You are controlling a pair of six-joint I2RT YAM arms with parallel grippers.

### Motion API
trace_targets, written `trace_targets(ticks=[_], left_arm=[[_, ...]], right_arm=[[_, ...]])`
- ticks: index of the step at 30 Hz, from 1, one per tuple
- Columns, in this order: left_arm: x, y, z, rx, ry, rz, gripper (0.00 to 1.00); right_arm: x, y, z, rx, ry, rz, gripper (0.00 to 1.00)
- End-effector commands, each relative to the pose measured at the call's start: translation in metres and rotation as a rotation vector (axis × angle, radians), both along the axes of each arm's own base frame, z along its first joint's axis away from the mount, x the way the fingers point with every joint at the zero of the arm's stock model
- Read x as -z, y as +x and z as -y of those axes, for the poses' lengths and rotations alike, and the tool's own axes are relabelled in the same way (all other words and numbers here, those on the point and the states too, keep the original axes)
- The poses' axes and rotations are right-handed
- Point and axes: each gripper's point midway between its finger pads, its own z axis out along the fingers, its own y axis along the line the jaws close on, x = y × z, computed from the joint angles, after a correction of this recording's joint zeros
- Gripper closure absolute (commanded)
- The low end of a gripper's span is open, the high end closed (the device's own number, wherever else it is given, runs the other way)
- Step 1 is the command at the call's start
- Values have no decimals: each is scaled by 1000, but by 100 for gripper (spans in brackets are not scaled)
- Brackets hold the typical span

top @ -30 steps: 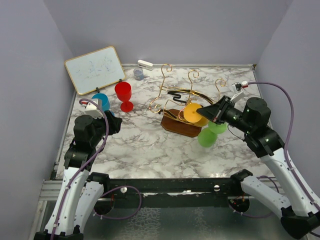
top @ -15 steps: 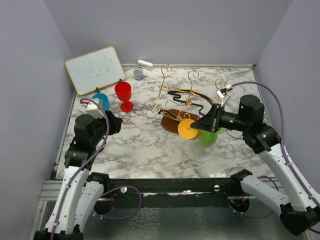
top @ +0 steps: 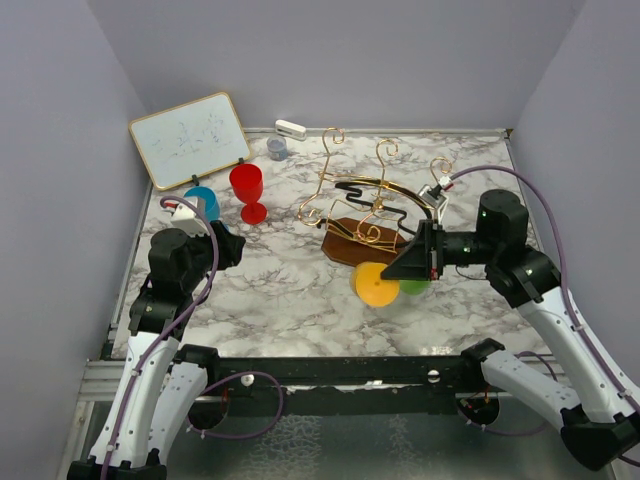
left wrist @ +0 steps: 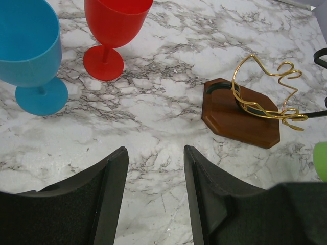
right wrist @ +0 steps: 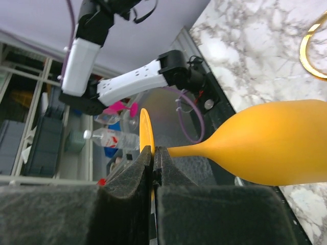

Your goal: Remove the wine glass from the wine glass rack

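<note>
The wine glass rack point(top: 360, 205), gold wire on a brown wooden base, stands mid-table; it also shows in the left wrist view point(left wrist: 260, 97). My right gripper point(top: 398, 270) is shut on the foot of an orange wine glass point(top: 376, 284), held upside down in front of the rack and apart from its hooks. In the right wrist view the pads point(right wrist: 143, 163) pinch the thin foot by the stem, with the bowl point(right wrist: 276, 148) to the right. A green glass point(top: 415, 287) is mostly hidden behind that gripper. My left gripper point(top: 228, 247) is open and empty at the left point(left wrist: 156, 153).
A red wine glass point(top: 247, 190) and a blue one point(top: 203, 203) stand upright at the left, near the left gripper. A whiteboard point(top: 189, 138) leans at the back left. A small grey cup point(top: 277, 148) and a white object point(top: 290, 128) sit by the back wall.
My right gripper has carried the orange glass away from the rack's hooks, towards the near edge. The left arm has not moved.
</note>
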Motion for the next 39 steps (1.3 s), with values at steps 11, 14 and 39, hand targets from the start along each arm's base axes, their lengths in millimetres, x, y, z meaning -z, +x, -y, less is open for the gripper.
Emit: trace_targets(ticks=[11, 14, 39], left_arm=[[-1, 0, 3, 9, -10, 4, 50], [-2, 0, 3, 8, -9, 7, 50], [-19, 0, -6, -106, -95, -8, 50]], right_arm=[[-145, -65, 4, -352, 338, 305, 99], [-186, -63, 3, -341, 371, 460, 99], [-200, 65, -27, 204, 14, 1285, 99]])
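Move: The right gripper still pinches the orange wine glass by its foot, already clear of the rack. From it, the waiting left gripper lies some 35 cm left, 12 cm ahead and 9 cm lower; the rack's middle about 18 cm ahead, 4 cm left and 12 cm below; the hanging green glass roughly 6 cm ahead, 8 cm right, 8 cm below. From the left gripper, the orange glass is about 32 cm right, 8 cm back and slightly above. Keep the right fingers shut on the orange glass's foot and lift it steeply, about 25 cm up while easing some 4 cm back from the rack. Tip the hand roughly 60 degrees meanwhile, so the downward bowl swings forward and up. Then arc about 11 cm forward, sinking some 7 cm and edging left, high over the rack's near side. ##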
